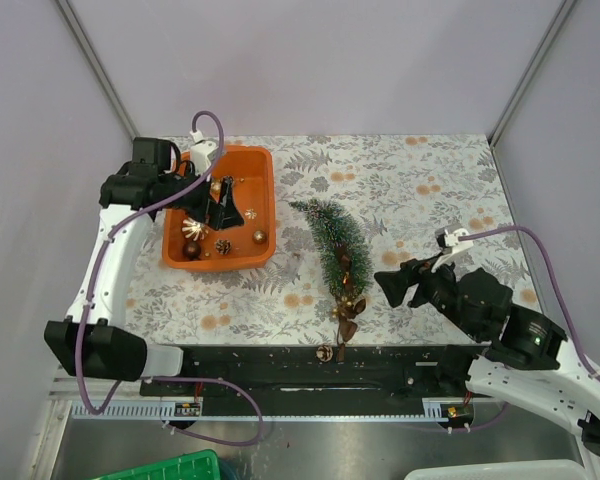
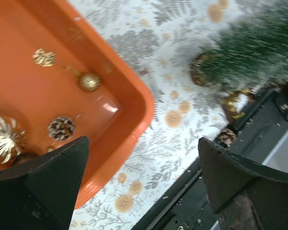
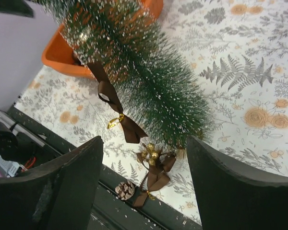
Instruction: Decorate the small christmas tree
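The small christmas tree [image 1: 332, 243] lies on its side mid-table, tip pointing away from me, with brown bows [image 3: 117, 112] and gold ornaments on it. At its base lie a gold-berry bow [image 3: 156, 165] and a pine cone [image 3: 125, 189] on the black rail. My right gripper [image 1: 392, 285] is open just right of the tree's base, nothing between its fingers. My left gripper [image 1: 220, 210] hangs open and empty over the orange tray [image 1: 250, 151]. In the tray lie a gold ball [image 2: 90, 81], a pine cone [image 2: 61, 127] and a striped gold ball [image 2: 5, 139].
A floral cloth [image 1: 430, 190] covers the table. A black rail [image 1: 280, 365] runs along the near edge. Grey enclosure walls stand on three sides. A green bin [image 1: 170, 468] and a white bin [image 1: 490, 470] sit below the table edge.
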`<action>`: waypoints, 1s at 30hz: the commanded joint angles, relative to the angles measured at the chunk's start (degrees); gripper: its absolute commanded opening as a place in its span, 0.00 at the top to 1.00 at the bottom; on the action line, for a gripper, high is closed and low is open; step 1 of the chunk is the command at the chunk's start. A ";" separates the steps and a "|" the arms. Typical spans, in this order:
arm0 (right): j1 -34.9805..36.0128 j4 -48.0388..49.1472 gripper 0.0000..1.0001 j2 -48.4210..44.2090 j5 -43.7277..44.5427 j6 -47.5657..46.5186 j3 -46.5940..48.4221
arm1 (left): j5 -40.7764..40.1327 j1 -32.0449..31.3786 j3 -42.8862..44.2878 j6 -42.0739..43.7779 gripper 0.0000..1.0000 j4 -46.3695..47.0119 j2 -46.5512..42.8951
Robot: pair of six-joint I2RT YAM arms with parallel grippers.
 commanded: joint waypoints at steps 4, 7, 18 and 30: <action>0.01 2.21 0.21 -0.57 5.66 -0.13 1.32 | -18.83 0.62 3.51 -5.18 0.01 7.12 11.05; -0.08 1.59 0.21 -1.26 8.20 -0.56 2.11 | -21.91 0.71 3.69 -3.69 0.01 8.00 14.84; -0.08 5.19 0.20 7.07 14.45 -7.94 7.90 | -25.61 -0.16 -9.13 1.23 0.08 15.02 21.26; -0.51 10.99 0.18 16.66 17.26 -16.73 17.04 | -27.19 -4.30 -16.00 1.94 0.66 21.89 25.75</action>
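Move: In the orange bin, the small pine cone lies about 5 cm ahead of the left hand, 5 cm to its left and some 24 cm below. The gold glitter ball sits about 8 cm right of the cone and 2 cm farther out, the striped gold ornament some 6 cm left of it and 4 cm farther out, the dark ball about 7 cm left and 1 cm nearer. From the right hand, the cone is roughly 16 cm ahead and 35 cm left. Plunging some 22 cm into the orange bin, the left hand drops onto the pine cone, swinging out forward and then back a little as it shifts about 5 cm left. Its wrist turns about 30 degrees to point nearly straight down, and late on the wide-open fingers close about halfway around the cone's top. The empty right hand, open beside the tree, sways right and back, then ends about 6 cm forward and 5 cm up. ##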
